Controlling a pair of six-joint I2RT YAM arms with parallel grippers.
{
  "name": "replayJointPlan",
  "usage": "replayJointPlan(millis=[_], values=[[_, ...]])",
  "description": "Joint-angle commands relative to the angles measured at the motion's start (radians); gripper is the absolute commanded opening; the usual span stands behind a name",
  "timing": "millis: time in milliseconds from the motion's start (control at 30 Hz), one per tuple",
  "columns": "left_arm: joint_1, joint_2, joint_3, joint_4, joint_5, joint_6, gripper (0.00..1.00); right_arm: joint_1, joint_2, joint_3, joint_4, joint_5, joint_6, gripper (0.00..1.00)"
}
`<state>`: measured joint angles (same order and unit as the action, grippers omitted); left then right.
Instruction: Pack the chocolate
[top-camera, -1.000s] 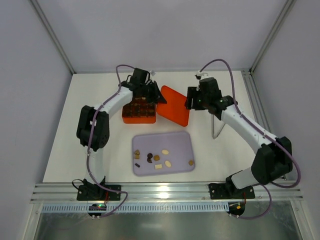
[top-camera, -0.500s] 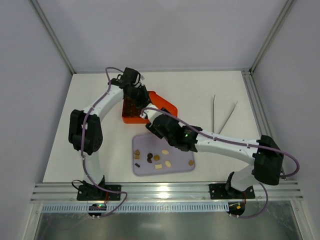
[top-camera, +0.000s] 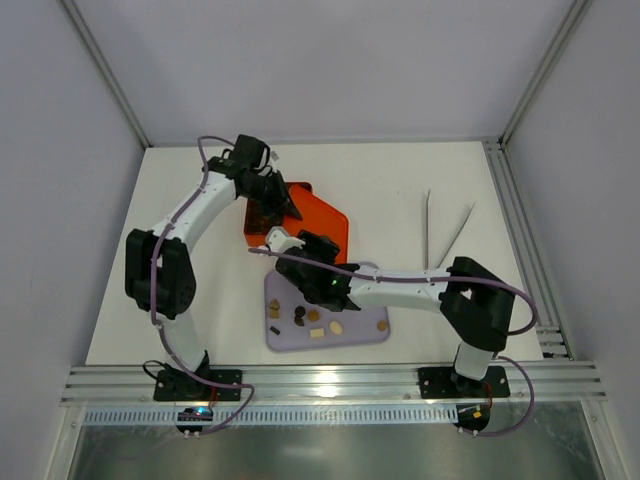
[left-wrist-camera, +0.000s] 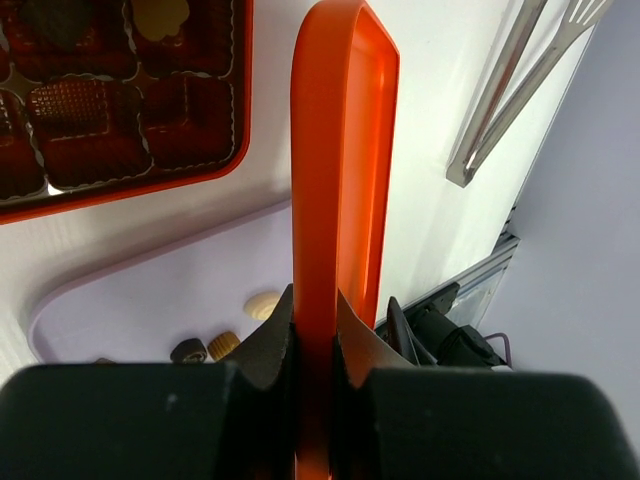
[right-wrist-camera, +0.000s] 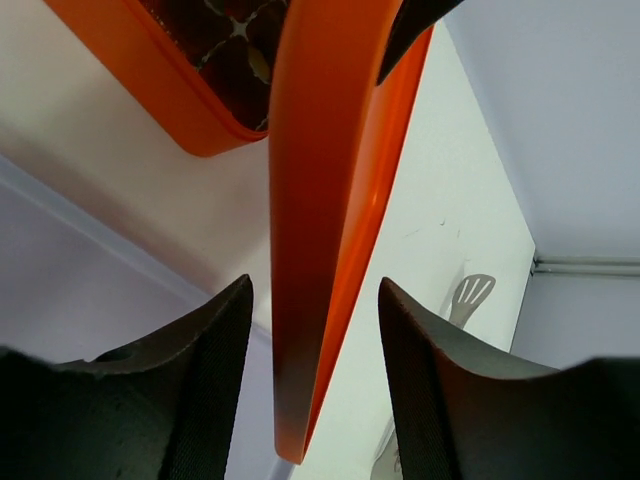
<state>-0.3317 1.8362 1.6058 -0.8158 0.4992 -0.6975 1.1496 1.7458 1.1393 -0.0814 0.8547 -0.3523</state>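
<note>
Several small chocolate pieces (top-camera: 313, 315), brown, tan and cream, lie on a lavender tray (top-camera: 365, 290); three show in the left wrist view (left-wrist-camera: 264, 303). Behind the tray stands the orange gridded box (top-camera: 258, 228), with brown pieces in its cells (left-wrist-camera: 70, 105). My left gripper (top-camera: 283, 203) is shut on the rim of the flat orange lid (top-camera: 322, 222), holding it tilted in the air, partly over the box. My right gripper (top-camera: 298, 252) stands open, its fingers (right-wrist-camera: 215, 380) either side of the lid's near edge (right-wrist-camera: 315, 300) without touching it.
Metal tongs (top-camera: 428, 225) lie on the white table at the back right, also seen in the left wrist view (left-wrist-camera: 510, 80). My right arm stretches across the lavender tray. Aluminium rails run along the table's right and near edges.
My right arm has swung from the back right across to the middle, up to the lid's near edge. My left gripper has drawn the lid leftward, toward the box.
</note>
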Motion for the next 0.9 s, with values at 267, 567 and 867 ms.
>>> replayJointPlan(millis=[267, 567, 867], values=[[0.022, -0.072, -0.026, -0.011, 0.062, 0.02, 0.0, 0.002, 0.09, 0.091, 0.219, 0.139, -0.135, 0.4], [0.036, -0.107, -0.05, 0.0, 0.081, 0.02, 0.02, 0.002, 0.118, 0.103, 0.302, 0.207, -0.212, 0.05], [0.063, -0.155, -0.032, 0.061, 0.021, 0.021, 0.78, 0.004, 0.012, 0.122, 0.254, 0.211, -0.231, 0.04]])
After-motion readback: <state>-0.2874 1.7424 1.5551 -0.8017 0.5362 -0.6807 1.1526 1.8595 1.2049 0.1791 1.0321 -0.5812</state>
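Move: My left hand already pinches the orange lid, whose middle lies about 5 cm to its right and 5 below; the lid slopes down away from that hand. My right hand waits open astride the lid's near edge, the lid's middle some 5 cm ahead, 1 left and 3 lower. From the right hand, the chocolate box sits about 7 cm ahead, 11 left and 10 below, and the lilac tray some 15 cm back, straight behind and 13 lower. I pass the lid from left hand to right: my right hand slides about 3 cm forward and a bit left, further onto the lid's near edge, and closes until it pinches the edge. Then it rises some 2 cm, fingers tipping up about 10 degrees in all, while my left hand, after a slight dip, drifts a little left, rises about 2 cm and spreads its fingers to let the lid go. ##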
